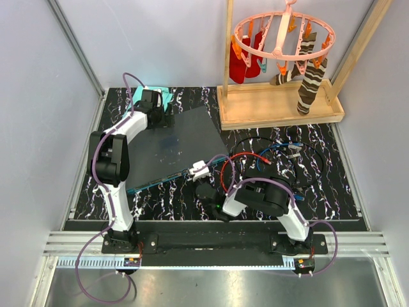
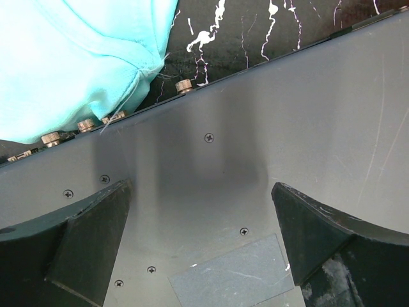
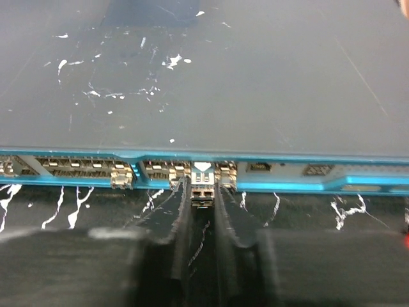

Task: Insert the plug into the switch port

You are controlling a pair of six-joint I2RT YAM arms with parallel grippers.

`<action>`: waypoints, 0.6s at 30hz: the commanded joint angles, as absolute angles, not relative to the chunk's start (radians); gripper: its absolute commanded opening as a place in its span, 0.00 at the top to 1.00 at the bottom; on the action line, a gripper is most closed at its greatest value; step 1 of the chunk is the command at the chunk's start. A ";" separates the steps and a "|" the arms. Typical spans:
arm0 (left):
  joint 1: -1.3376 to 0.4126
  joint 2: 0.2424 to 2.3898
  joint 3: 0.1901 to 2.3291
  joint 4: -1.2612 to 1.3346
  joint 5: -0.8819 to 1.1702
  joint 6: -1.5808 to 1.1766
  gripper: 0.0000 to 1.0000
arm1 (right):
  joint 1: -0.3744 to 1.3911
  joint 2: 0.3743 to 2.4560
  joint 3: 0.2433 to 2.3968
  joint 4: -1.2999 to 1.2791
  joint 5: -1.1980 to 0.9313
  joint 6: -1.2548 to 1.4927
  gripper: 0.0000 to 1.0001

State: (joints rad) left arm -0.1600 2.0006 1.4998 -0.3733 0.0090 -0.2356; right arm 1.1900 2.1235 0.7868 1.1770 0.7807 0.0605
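The switch point(image 1: 172, 144) is a flat dark grey box lying slantwise on the black marbled table, its teal-blue socket edge point(image 3: 287, 185) facing the near side. A small metallic plug point(image 3: 202, 176) sits in one socket of that edge, and it shows as a pale piece point(image 1: 200, 170) from above. My right gripper point(image 3: 202, 192) points straight at it, its fingertips point(image 3: 181, 192) closed on the plug's tail. My left gripper point(image 2: 201, 211) stands wide open just above the switch's top point(image 2: 255, 128) near its far left corner, holding nothing.
A folded teal cloth point(image 2: 77, 57) lies against the switch's far edge. Red, blue and black cables point(image 1: 268, 157) coil on the table to the right. A wooden tray point(image 1: 281, 109) at the back right carries a peg hanger with socks point(image 1: 281, 38).
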 commanded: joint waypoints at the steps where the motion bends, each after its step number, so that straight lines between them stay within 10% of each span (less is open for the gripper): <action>1: -0.170 2.033 1.534 -0.387 0.054 -0.247 0.01 | 1.141 2.125 0.851 1.270 0.758 0.084 0.73; 10: -0.164 2.020 1.558 -0.388 0.074 -0.274 0.01 | 1.141 1.878 0.767 0.944 0.695 0.216 0.38; 18: -0.130 2.028 1.580 -0.367 0.112 -0.305 0.01 | 1.140 1.669 0.771 0.406 0.545 0.483 0.28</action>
State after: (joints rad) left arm -0.1478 2.0167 1.5368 -0.3916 0.0643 -0.2794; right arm 1.1450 1.7317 0.7597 0.7219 0.6384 0.3153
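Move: For the right gripper, the plug sits in its switch port right at the fingertips, about 2 cm ahead and 1 cm left at the same height. The silver module farther along the switch face is level ahead and some 5 cm left; the switch's middle is about 10 cm ahead and 9 cm left, and the red cable's bend 1 cm ahead and 12 cm right, lower. From the left gripper the plug lies roughly 20 cm back, 9 cm right and 5 cm below. Ease the right gripper the last centimetre forward towards the switch face while spreading its barely parted fingers wide to clear the plug, then reverse and lift it steeply, about 7 cm up and some 2 cm back, away from the port. Tip the fingers down and roll the hand's left side up by about 10 degrees each as it rises. ##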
